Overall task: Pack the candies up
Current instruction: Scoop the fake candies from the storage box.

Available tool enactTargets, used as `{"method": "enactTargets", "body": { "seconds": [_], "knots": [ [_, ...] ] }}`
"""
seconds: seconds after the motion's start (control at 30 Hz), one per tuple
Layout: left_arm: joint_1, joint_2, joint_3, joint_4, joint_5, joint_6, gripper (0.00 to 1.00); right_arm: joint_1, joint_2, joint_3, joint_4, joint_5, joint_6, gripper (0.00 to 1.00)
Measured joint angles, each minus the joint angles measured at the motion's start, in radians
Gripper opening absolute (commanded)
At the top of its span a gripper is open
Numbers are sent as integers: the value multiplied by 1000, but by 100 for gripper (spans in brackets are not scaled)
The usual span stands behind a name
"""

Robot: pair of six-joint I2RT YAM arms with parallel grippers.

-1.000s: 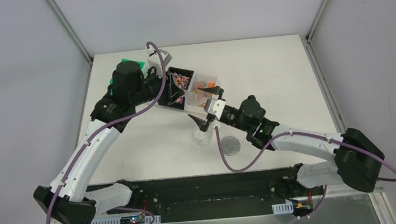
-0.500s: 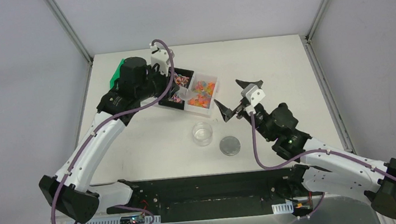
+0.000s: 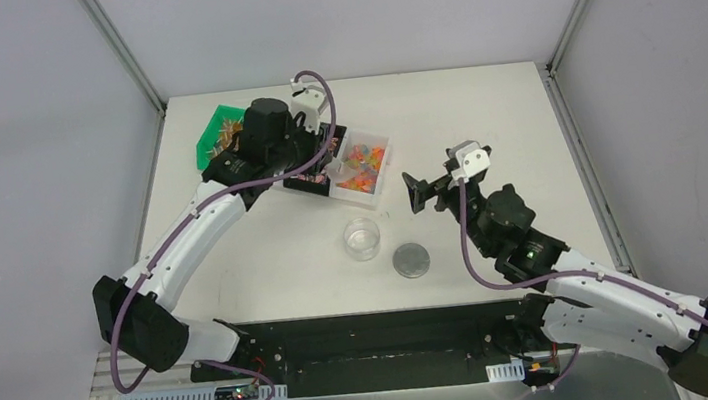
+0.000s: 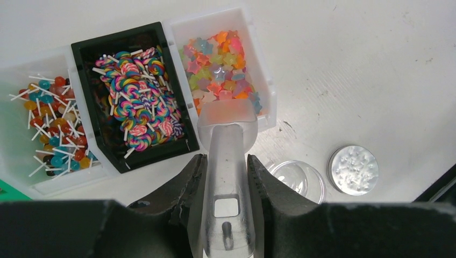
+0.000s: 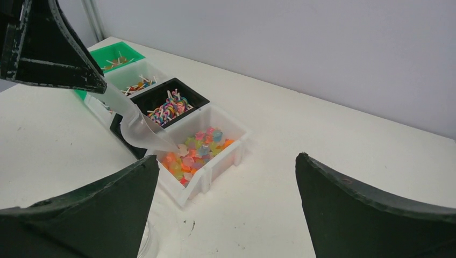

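The candies [image 4: 218,70] are small star-shaped sweets in orange, pink, yellow and blue, filling a white bin [image 3: 378,179]. My left gripper [image 4: 226,161] is shut on the handle of a translucent scoop [image 4: 226,134]. The scoop's bowl hangs above the candy bin, as the right wrist view also shows on the scoop [image 5: 137,128]. A clear round jar [image 3: 362,238] stands in front of the bins with its grey lid disc [image 3: 411,260] lying beside it. My right gripper [image 3: 432,187] hangs open to the right of the bins, holding nothing.
A black bin of swirl lollipops [image 4: 137,97] and a white bin of ball lollipops [image 4: 48,123] sit left of the candy bin. A green bin [image 3: 212,138] stands at the far left. Walls close the table at the back and both sides.
My right arm has drawn back from the jar and candy bin to the right, jaws wide. My left arm has shifted right along the bins, uncovering the green bin.
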Motion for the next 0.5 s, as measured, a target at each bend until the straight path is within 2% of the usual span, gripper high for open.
{"method": "enactTargets", "body": {
  "seconds": [0.5],
  "knots": [
    [-73, 136, 1, 24, -118, 0, 0, -1, -95, 11, -85, 130, 67, 100]
  ]
}}
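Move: The left gripper already holds the clear scoop. The bin of star candies is about 10 cm ahead of that gripper, 9 cm to its right and 19 cm below; the black lollipop bin is about 13 cm ahead and level sideways. The open glass jar lies some 5 cm back and 9 cm right, the round lid 10 cm back and 18 cm right. From the empty right hand, the star candies are about 14 cm ahead, 11 cm left and 22 cm below. Lower the left gripper about 5 cm, easing some 2 cm to the right and slightly forward, so the scoop's bowl comes down towards the near end of the star-candy bin. Tip the fingers a little steeper, well under 10 degrees, and keep the grip on the handle. Draw the empty, wide-open right hand some 3 cm farther right, away from the bins. ##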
